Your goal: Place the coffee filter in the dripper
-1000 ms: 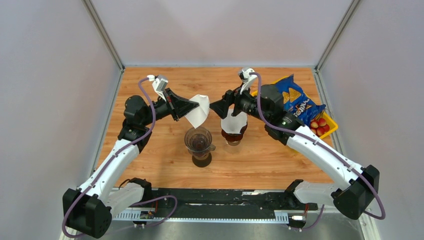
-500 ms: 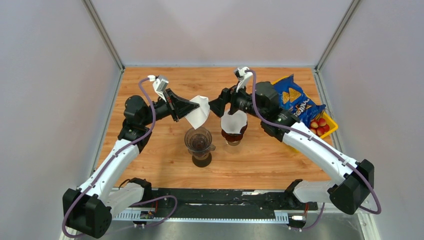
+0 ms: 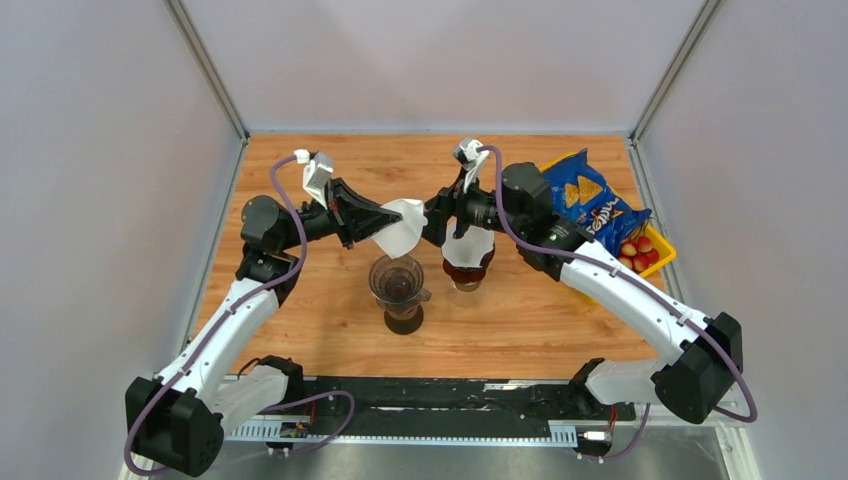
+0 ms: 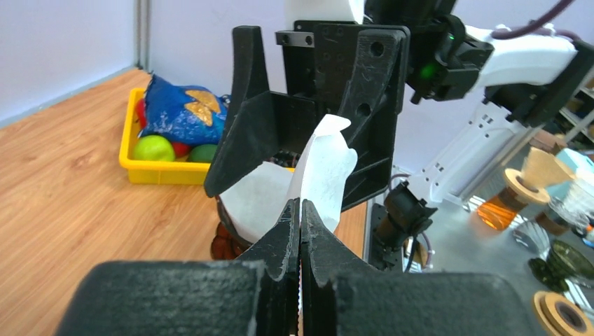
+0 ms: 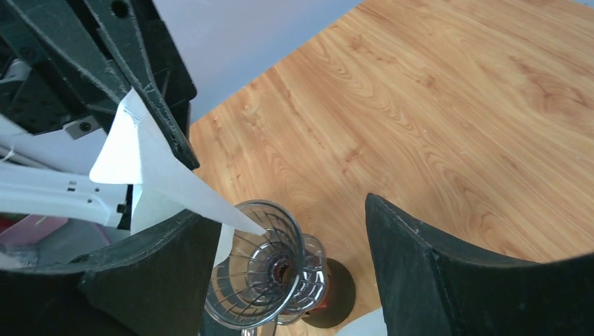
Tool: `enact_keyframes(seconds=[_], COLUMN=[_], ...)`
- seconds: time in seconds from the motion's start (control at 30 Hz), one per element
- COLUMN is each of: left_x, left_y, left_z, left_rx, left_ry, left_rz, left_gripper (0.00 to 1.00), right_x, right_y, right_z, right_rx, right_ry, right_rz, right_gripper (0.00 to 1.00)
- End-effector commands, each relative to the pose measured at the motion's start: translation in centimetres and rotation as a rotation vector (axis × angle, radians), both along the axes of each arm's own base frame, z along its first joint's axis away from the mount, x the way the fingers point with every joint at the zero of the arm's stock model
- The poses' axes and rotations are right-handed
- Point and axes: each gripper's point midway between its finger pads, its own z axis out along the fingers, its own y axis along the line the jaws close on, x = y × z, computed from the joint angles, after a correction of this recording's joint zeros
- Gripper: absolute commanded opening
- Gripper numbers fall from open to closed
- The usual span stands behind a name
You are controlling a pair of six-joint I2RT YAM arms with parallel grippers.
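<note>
My left gripper (image 3: 385, 215) is shut on the upper edge of a white paper coffee filter (image 3: 400, 230), which hangs in the air with its point just above the clear glass dripper (image 3: 398, 278) on its dark stand. The left wrist view shows the pinched filter (image 4: 326, 168) rising from my shut left gripper (image 4: 300, 210), with the right gripper's black fingers (image 4: 364, 91) on either side of it. My right gripper (image 3: 432, 215) is open at the filter's right side. In the right wrist view the filter (image 5: 154, 168) reaches past the left finger of my right gripper (image 5: 284, 210), above the dripper (image 5: 259, 273).
A second brown holder (image 3: 468, 262) with white filters in it stands right of the dripper, under my right wrist. A yellow tray (image 3: 655, 262) at the right holds a blue chip bag (image 3: 590, 200) and fruit.
My right gripper has moved left, up to the hanging filter, and its jaws have narrowed slightly. The left gripper, still holding the filter, has shifted a little toward it.
</note>
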Motion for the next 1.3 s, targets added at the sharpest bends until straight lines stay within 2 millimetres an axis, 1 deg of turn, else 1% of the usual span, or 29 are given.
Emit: enact_keyframes(seconds=[0.0, 0.17, 0.27, 0.53, 0.63, 0.73, 0.77, 0.9, 0.97, 1.03, 1.07, 1.13, 1.17, 1.2, 1.23, 1.27], left_x=[-2.0, -2.1, -2.3, -2.2, -2.4, -2.4, -2.4, -2.3, -2.1, -1.8, -1.6, -1.3, -1.3, -1.1, -1.0, -0.8], left_y=[-0.3, -0.5, -0.6, -0.7, -0.7, -0.7, -0.7, -0.7, -0.8, -0.8, -0.8, -0.9, -0.9, -0.8, -0.8, -0.7], left_z=[0.9, 0.7, 0.7, 0.4, 0.4, 0.5, 0.5, 0.5, 0.6, 0.7, 0.8, 0.9, 1.1, 1.1, 1.2, 1.1], left_rx=[-0.012, -0.011, -0.012, -0.006, -0.008, -0.009, -0.009, -0.013, -0.016, -0.018, -0.019, -0.02, -0.021, -0.019, -0.018, -0.014], left_ry=[-0.081, -0.073, -0.068, -0.061, -0.06, -0.06, -0.059, -0.055, -0.046, -0.031, -0.028, -0.015, -0.016, -0.009, -0.01, -0.008], left_rz=[-0.106, -0.131, -0.152, -0.162, -0.172, -0.177, -0.177, -0.171, -0.165, -0.156, -0.154, -0.146, -0.141, -0.129, -0.123, -0.101], left_gripper=[0.0, 0.0, 0.0, 0.0, 0.0, 0.0, 0.0, 0.0, 0.01, 0.04, 0.07, 0.2, 0.28, 0.31, 0.43, 0.51], right_x=[-2.4, -2.7, -3.2, -4.0, -4.0, -4.0, -4.0, -4.6, -5.0, -4.9, -4.9, -4.4, -4.1, -3.7, -3.2, -2.8], right_y=[1.0, 1.1, 1.4, 1.8, 1.8, 1.8, 1.8, 1.8, 1.8, 1.8, 1.8, 1.5, 1.4, 1.3, 1.1, 0.9], right_z=[3.6, 4.4, 4.6, 4.7, 4.7, 4.7, 4.7, 4.7, 4.8, 4.9, 4.9, 5.1, 5.2, 5.3, 5.3, 5.4], right_rx=[0.076, 0.103, 0.119, 0.135, 0.135, 0.135, 0.135, 0.135, 0.137, 0.14, 0.14, 0.144, 0.144, 0.146, 0.147, 0.149], right_ry=[-0.132, -0.15, -0.158, -0.16, -0.161, -0.16, -0.16, -0.166, -0.17, -0.166, -0.166, -0.166, -0.164, -0.163, -0.16, -0.159], right_rz=[0.161, 0.176, 0.217, 0.275, 0.275, 0.277, 0.279, 0.31, 0.331, 0.326, 0.319, 0.282, 0.257, 0.223, 0.19, 0.161], right_gripper=[0.76, 0.7, 0.67, 0.48, 0.39, 0.34, 0.31, 0.15, 0.01, 0.0, 0.0, 0.0, 0.0, 0.0, 0.0, 0.0])
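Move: The coffee filter, still pinched by the left hand, has its middle about 5 cm left of the right hand, 3 cm back and some 3 cm above it. The empty clear dripper on its stand lies about 8 cm behind the left hand, level with it sideways, and 17 cm below. From the right hand, the brown dripper, already lined with a filter, is roughly 8 cm right, 2 cm back and 13 cm below. Back and up, with a little to the left, the open right hand travels about 5 cm towards the filter's free edge, turning some 15 degrees counter-clockwise, and shuts its fingers on that edge. The left hand keeps the filter nearly still, easing back a centimetre or so and turning slightly clockwise; once the right fingers are shut, it opens nearly halfway and lets go. ##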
